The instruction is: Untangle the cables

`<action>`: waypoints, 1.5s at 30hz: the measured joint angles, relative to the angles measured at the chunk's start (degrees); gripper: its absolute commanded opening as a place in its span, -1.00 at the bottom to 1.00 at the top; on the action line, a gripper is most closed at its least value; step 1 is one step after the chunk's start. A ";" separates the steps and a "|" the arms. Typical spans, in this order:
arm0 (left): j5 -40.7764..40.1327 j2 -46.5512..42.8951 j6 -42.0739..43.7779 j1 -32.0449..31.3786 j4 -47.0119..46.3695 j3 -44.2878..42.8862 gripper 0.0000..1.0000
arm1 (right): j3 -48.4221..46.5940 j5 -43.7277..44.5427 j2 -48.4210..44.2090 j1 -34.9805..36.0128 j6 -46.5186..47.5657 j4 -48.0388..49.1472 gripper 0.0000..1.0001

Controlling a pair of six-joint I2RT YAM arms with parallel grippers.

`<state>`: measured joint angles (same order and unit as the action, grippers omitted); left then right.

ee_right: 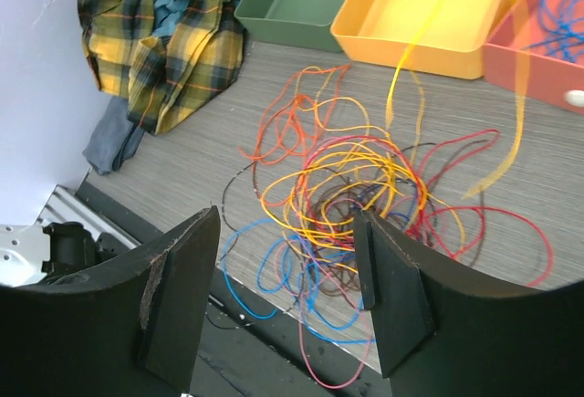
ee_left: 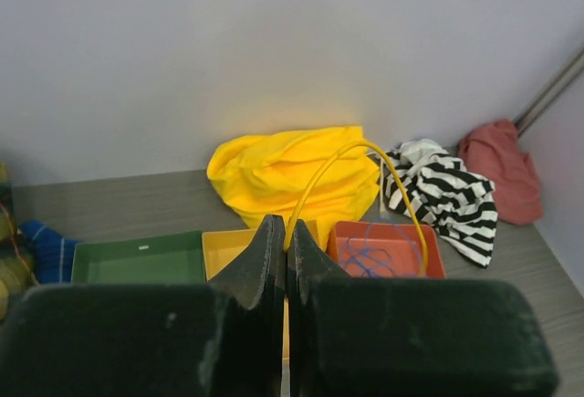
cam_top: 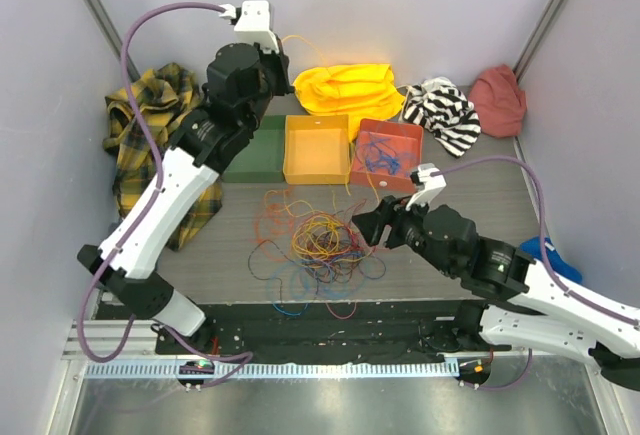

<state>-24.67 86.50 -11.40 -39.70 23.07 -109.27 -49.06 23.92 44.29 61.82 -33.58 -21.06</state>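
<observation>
The cables (cam_top: 315, 240) lie in a loose tangle of orange, yellow, red, blue and dark loops near the table's front edge; the right wrist view shows the same cables (ee_right: 365, 187). My left gripper (cam_top: 274, 47) is raised high at the back, shut on one yellow cable (ee_left: 365, 146) that arcs up and drops toward the red tray (ee_left: 347, 237). In its own view the left gripper (ee_left: 286, 231) pinches that strand at the tips. My right gripper (cam_top: 362, 230) hovers just right of the tangle. Seen from its wrist, the right gripper (ee_right: 287, 269) is open and holds nothing.
Green (cam_top: 258, 150), yellow (cam_top: 317, 148) and red (cam_top: 387, 153) trays stand in a row behind the tangle; the red one holds blue cables (cam_top: 380, 160). A plaid shirt (cam_top: 150, 125) lies left. Yellow (cam_top: 345, 85), striped (cam_top: 443, 110) and pink (cam_top: 498, 98) cloths lie along the back.
</observation>
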 measured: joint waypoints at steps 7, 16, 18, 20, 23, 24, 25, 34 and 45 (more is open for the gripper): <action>3.98 6.51 -4.42 5.84 1.20 -2.21 -1.00 | 1.62 3.69 -4.85 0.00 0.46 -3.96 0.36; 7.78 15.85 -6.80 7.91 1.18 -11.19 -1.00 | 1.84 7.13 -5.55 0.00 3.15 -6.23 0.36; 8.31 17.29 -7.52 8.15 1.14 -12.02 -1.00 | 1.84 7.85 -5.73 0.00 3.87 -6.54 0.36; 8.90 18.27 -8.17 8.24 1.25 -12.09 -0.99 | 1.88 8.48 -5.81 0.00 4.55 -6.56 0.36; 9.79 18.86 -9.44 8.24 1.03 -11.08 -1.00 | 2.19 9.22 -5.81 0.00 5.38 -6.64 0.36; 9.88 18.86 -9.68 8.24 0.98 -10.62 -0.99 | 2.32 9.35 -5.79 0.00 5.57 -6.69 0.36; 9.97 18.86 -9.94 8.24 0.70 -9.86 -1.00 | 2.47 9.49 -5.81 0.00 5.77 -6.80 0.36; 9.20 18.84 -11.34 8.46 -0.96 1.84 -1.00 | 4.42 9.88 -7.67 0.00 6.14 -7.50 0.36; 9.51 22.43 -12.44 8.76 0.72 3.50 0.49 | 5.27 10.36 -7.91 0.00 6.12 -7.91 0.37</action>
<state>-15.16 108.92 -23.83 -30.94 23.79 -105.78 -43.79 34.28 36.38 61.82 -27.46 -28.97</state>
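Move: Ahead of the left hand, which holds a yellow cable high up, the orange bin lies about 11 cm forward, 3 cm to its right and some 45 cm below. On the table beside this bin sit the green bin, 16 cm to its left, and the red bin, 17 cm to its right; the yellow cloth lies about 14 cm beyond it and 8 cm to its right. From the right hand the orange bin lies 30 cm ahead, 10 cm left, well below. Carrying the yellow cable out over the orange bin, the left hand first goes about 10 cm forward while easing down, then sinks nearly straight, some 22 cm lower in all, its fingers tipping down about 25 degrees. Near the end they open wide and let go of the cable. The empty, open right hand draws about 6 cm right, away from the tangle, and a little down. ##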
